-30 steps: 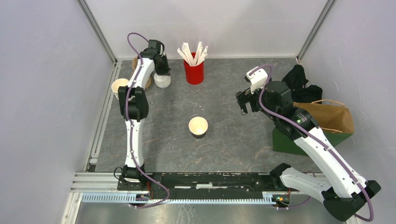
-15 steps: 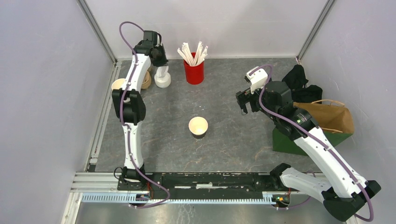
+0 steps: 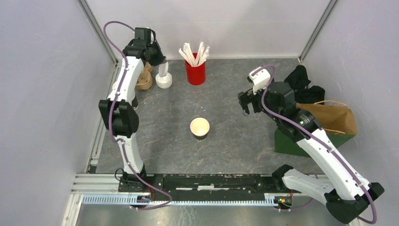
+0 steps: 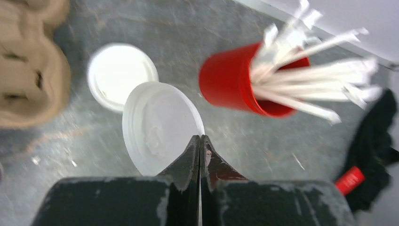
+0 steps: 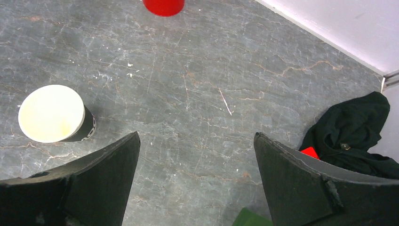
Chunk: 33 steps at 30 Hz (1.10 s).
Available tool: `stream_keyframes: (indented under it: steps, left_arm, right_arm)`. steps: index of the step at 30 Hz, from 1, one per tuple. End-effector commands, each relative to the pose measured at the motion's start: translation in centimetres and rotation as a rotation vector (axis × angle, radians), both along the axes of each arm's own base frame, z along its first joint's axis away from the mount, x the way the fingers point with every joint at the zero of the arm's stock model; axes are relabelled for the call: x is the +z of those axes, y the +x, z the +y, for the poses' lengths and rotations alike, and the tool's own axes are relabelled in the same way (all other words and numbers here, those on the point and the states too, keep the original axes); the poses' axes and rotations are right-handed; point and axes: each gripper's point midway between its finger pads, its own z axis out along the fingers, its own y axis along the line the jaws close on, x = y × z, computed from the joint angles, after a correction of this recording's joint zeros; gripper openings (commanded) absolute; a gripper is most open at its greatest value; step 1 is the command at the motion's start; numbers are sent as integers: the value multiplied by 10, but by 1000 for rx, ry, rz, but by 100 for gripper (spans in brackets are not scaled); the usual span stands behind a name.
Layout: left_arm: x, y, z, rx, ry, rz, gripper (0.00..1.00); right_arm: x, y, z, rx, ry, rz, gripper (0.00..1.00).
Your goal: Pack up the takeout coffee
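Observation:
A black paper cup [image 3: 200, 128] with no lid and a cream inside stands at the table's middle, also low left in the right wrist view [image 5: 51, 113]. The takeout coffee, as a lidded cup, is out of view. My left gripper [image 3: 161, 63] [image 4: 201, 137] is shut on the rim of one white lid [image 4: 160, 125], held tilted above the stack of white lids [image 3: 163, 81] [image 4: 120, 75]. My right gripper [image 3: 245, 104] [image 5: 195, 136] hangs open over bare table, right of the cup, with nothing between its fingers.
A red holder [image 3: 195, 73] [image 4: 230, 87] of wrapped straws stands at the back. A brown pulp cup carrier [image 3: 145, 80] [image 4: 28, 84] lies left of the lids. At the right are a green paper bag [image 3: 329, 117], brown inside, and black cloth [image 3: 301, 77] [image 5: 353, 127].
My left arm has risen and drawn back from the lid stack, carrying one lid up with it. The right arm and the cup have not moved.

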Motion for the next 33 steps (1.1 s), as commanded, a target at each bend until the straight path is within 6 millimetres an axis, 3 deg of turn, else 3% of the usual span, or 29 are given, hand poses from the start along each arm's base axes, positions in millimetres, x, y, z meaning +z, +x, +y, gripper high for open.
stream_keyframes:
  steps: [1,4,9,11,13,17,21,25,29,33]
  left_arm:
    - [81,-42,-30,-3,-273,-124,2]
    - [104,-72,-58,-81,-497,-158,2]
    - [148,-120,-100,-229,-851,-232,2]
    - [160,-135,-114,-290,-907,-252,2]
    - [155,-144,-120,-300,-882,-232,2]
    - [111,-148,-112,-259,-563,-158,5]
    - [37,-146,-103,-255,-271,-45,40]
    - [-23,-141,-111,-309,-41,34,62]
    - [-75,-128,-120,-349,143,122,71]
    - [-108,-116,-128,-375,282,177,71]
  right_arm:
    - [24,1,9,23,72,-56,98]
    - [33,3,21,65,98,-49,98]
    - [62,-1,61,238,176,1,98]
    - [76,-4,75,293,234,11,98]
    - [86,-7,84,333,274,12,98]
    - [79,-4,81,298,277,29,98]
    - [67,-4,68,239,252,36,98]
    - [57,-6,56,194,212,38,98]
    - [51,-8,47,164,194,42,98]
    - [46,-8,44,150,183,46,98]
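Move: The white lid is already off its stack, pinched by its rim in the left fingers; the paper cup stands about 27 cm back, 17 cm to the right and 16 cm below that hand. The lid stack is roughly 3 cm ahead, 1 cm left and 18 cm down, the red straw cup 6 cm ahead, 13 cm right, and the cup carrier 6 cm ahead, 12 cm left. From the right hand the paper cup lies some 22 cm left, 2 cm back and 23 cm lower. The held lid is swept quickly back and right, away from its stack towards the paper cup, as the left hand travels about 14 cm each way and rises before sinking well below its starting height. The wrist rolls left side down some 40 degrees and back, turning clockwise; the fingers open wide and let go above the table. Empty and open, the right hand swings left and up, then eases partly back. ##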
